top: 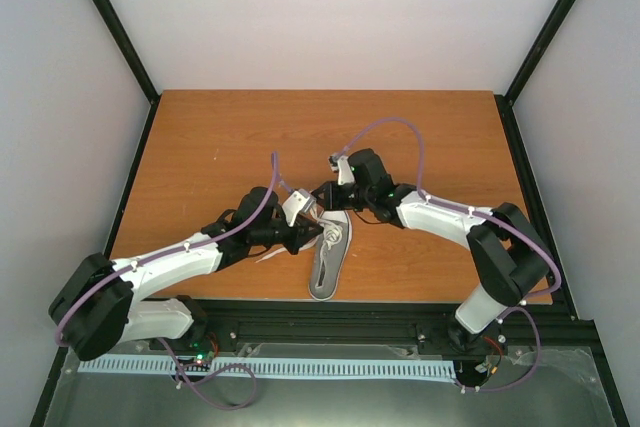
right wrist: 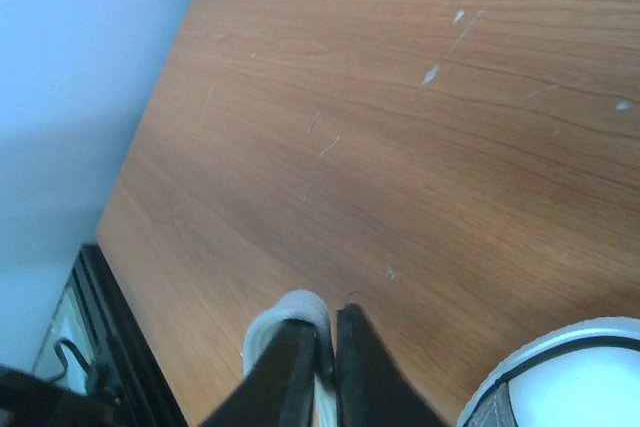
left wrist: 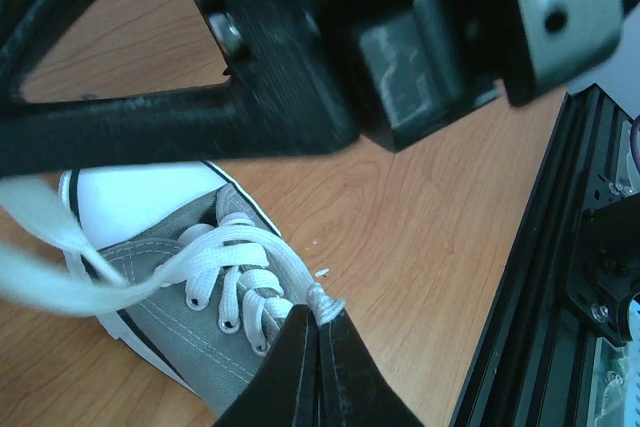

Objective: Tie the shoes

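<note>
The grey canvas shoe [top: 329, 259] with a white toe cap lies near the table's front edge, toe toward the far side. In the left wrist view the shoe [left wrist: 150, 307] shows its white laces [left wrist: 225, 247] crossing the eyelets. My left gripper [left wrist: 321, 319] is shut on a bunched bit of lace at its tips, just above the shoe's side. My right gripper [right wrist: 327, 332] hovers over bare wood left of the toe cap [right wrist: 575, 372]. Its fingers are just opening at a white lace [right wrist: 290, 309] that loops over one fingertip. Both grippers [top: 318, 230] [top: 322, 197] meet above the shoe's front.
The right arm's black gripper body [left wrist: 300, 57] fills the top of the left wrist view, close above the shoe. A black rail [left wrist: 545, 277] runs along the table's near edge. Grey walls enclose the wooden table [top: 220, 147].
</note>
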Controlling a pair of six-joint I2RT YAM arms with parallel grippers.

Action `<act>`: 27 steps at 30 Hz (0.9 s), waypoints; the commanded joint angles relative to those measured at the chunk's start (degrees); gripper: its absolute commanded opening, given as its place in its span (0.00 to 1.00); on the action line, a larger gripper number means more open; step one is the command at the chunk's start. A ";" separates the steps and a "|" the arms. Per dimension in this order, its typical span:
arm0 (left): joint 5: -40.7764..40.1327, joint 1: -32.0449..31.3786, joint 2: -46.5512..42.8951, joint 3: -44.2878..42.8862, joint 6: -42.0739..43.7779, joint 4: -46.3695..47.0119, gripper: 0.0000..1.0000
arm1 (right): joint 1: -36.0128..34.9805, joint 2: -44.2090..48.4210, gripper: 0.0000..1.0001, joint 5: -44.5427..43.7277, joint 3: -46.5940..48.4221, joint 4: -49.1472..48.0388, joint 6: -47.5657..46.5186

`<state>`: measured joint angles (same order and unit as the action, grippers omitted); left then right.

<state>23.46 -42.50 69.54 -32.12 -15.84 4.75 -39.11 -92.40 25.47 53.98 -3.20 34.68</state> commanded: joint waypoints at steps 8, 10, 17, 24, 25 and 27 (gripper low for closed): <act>1.28 -0.74 -0.11 -0.71 -2.37 4.44 0.01 | -0.10 12.55 0.73 -16.67 -3.44 8.64 -1.83; 1.32 -0.74 -0.48 -0.67 -2.50 4.10 0.01 | 0.07 16.14 0.79 -19.55 -4.37 10.47 -2.34; 1.12 -0.73 -1.41 -0.75 -2.30 2.75 0.01 | 0.18 27.72 0.93 -22.90 -7.12 16.68 -5.08; 1.80 -0.73 -1.25 -1.79 -3.29 1.67 0.01 | -0.10 32.62 0.98 -7.42 -18.10 4.76 -9.34; 1.83 -0.74 -1.25 -1.99 -3.17 1.23 0.01 | -0.28 32.56 0.98 -5.19 -19.81 1.99 -9.36; 1.84 -0.74 -1.27 -2.44 -3.07 0.54 0.01 | -1.25 31.87 0.98 -2.12 -22.45 -3.21 -9.10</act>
<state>24.16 -42.54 69.23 -32.10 -18.31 5.80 -39.13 -60.05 14.57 35.81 3.66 27.22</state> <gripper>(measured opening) 0.026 0.984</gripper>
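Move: The right hand, still holding a lace just left of the shoe's toe, has the shoe's lacing about 6 cm back, 6 cm to its right and 7 cm lower. The toe cap is level with this hand, 6 cm to its right and 9 cm below; the left fingertips are about 10 cm back, 2 cm right, at similar height. From the left hand the lacing lies some 3 cm ahead, 4 cm right and 6 cm lower. The right fingers open wide and let go of the lace, while the hand draws about 9 cm to the right and climbs some 8 cm over the toe, its fingertips tipping up roughly 15 degrees. It then swings back about 5 cm towards the base and sinks about 4 cm, ending wide open above the right side of the lacing, while the left hand stays in place and keeps its shut pinch on its lace end. ##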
